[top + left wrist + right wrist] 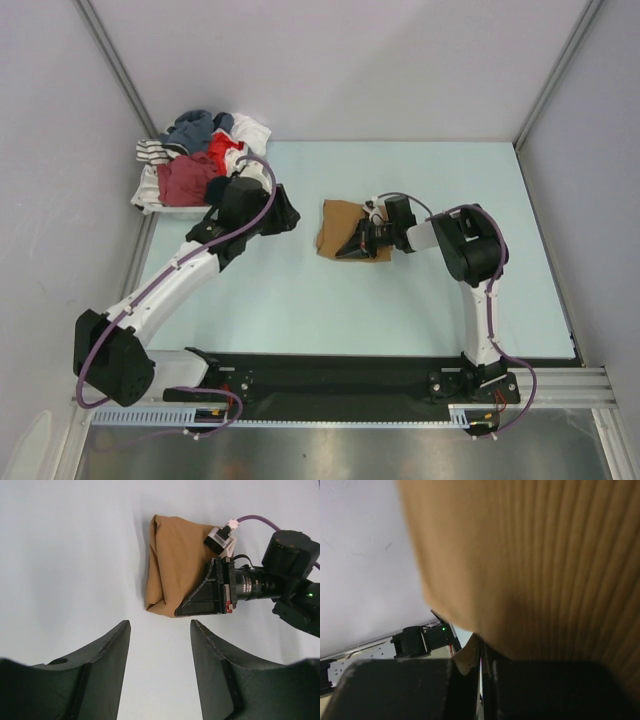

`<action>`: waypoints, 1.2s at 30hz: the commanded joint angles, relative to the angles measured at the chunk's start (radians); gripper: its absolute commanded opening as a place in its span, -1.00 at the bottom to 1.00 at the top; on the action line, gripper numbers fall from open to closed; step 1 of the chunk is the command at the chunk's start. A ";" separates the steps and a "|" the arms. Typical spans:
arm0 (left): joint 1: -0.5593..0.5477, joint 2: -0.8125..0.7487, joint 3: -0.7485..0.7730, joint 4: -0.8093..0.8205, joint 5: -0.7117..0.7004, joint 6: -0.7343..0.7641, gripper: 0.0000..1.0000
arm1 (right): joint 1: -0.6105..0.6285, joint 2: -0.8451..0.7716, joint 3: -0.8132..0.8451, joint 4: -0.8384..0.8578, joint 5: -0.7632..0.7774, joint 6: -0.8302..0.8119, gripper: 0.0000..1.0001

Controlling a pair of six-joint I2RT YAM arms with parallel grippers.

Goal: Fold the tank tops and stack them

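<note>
A tan-brown tank top (pixel 338 225) lies folded into a small rectangle in the middle of the table (pixel 300 300). My right gripper (pixel 347 250) lies low on its near left corner, jaws shut with a tan fold (pixel 469 656) pinched between them. The ribbed tan cloth (pixel 545 560) fills most of the right wrist view. My left gripper (pixel 283 214) hovers left of the tan top, open and empty. In the left wrist view it (pixel 160 630) faces the tan top (pixel 172 560) over bare table. A dark maroon red tank top (pixel 185 180) lies in the clothes pile.
A white basket (pixel 148 203) at the back left corner holds mixed clothes (pixel 205 135): blue, striped, white and red pieces. Grey walls close in the table on the left, back and right. A black rail (pixel 330 385) with the arm bases runs along the near edge.
</note>
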 commanded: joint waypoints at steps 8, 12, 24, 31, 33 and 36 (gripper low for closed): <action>-0.006 -0.089 0.001 -0.039 -0.022 0.035 0.15 | -0.009 -0.013 0.080 -0.047 0.026 -0.009 -0.97; -0.007 -0.109 0.004 -0.045 -0.022 0.034 0.15 | -0.017 -0.016 0.207 -0.116 0.026 -0.002 -0.95; -0.009 -0.203 -0.027 -0.090 -0.030 0.031 0.15 | -0.026 0.186 0.430 -0.175 0.085 0.045 -0.94; -0.017 -0.197 -0.061 -0.070 -0.018 0.020 0.16 | -0.024 0.298 0.480 -0.156 0.085 0.068 -0.91; -0.024 -0.195 -0.059 -0.073 -0.018 0.022 0.16 | -0.026 0.291 0.503 -0.170 0.071 0.061 -0.83; -0.029 -0.206 -0.056 -0.080 -0.028 0.026 0.16 | -0.027 0.216 0.514 -0.226 0.085 -0.008 -0.39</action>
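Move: The right hand, fingers shut, is down on the near part of the folded brown tank top, whose middle lies about 6 cm ahead and 3 cm to the right, roughly 1 cm below it. The laundry basket is some 26 cm ahead and 40 cm to the left, and the left gripper hangs about level, 14 cm left and 17 cm higher. From the left hand the tank top lies about 6 cm ahead, 16 cm right and 18 cm below. Forward in a low hop of about 10 cm goes the right hand: it lifts off the near part of the folded tank top, rises some 8 cm with the fingertips drifting slightly left, and comes down again on the far part, still shut until the fingers start to part at the end. The left hand, empty, backs away about 4 cm, rising a little. ##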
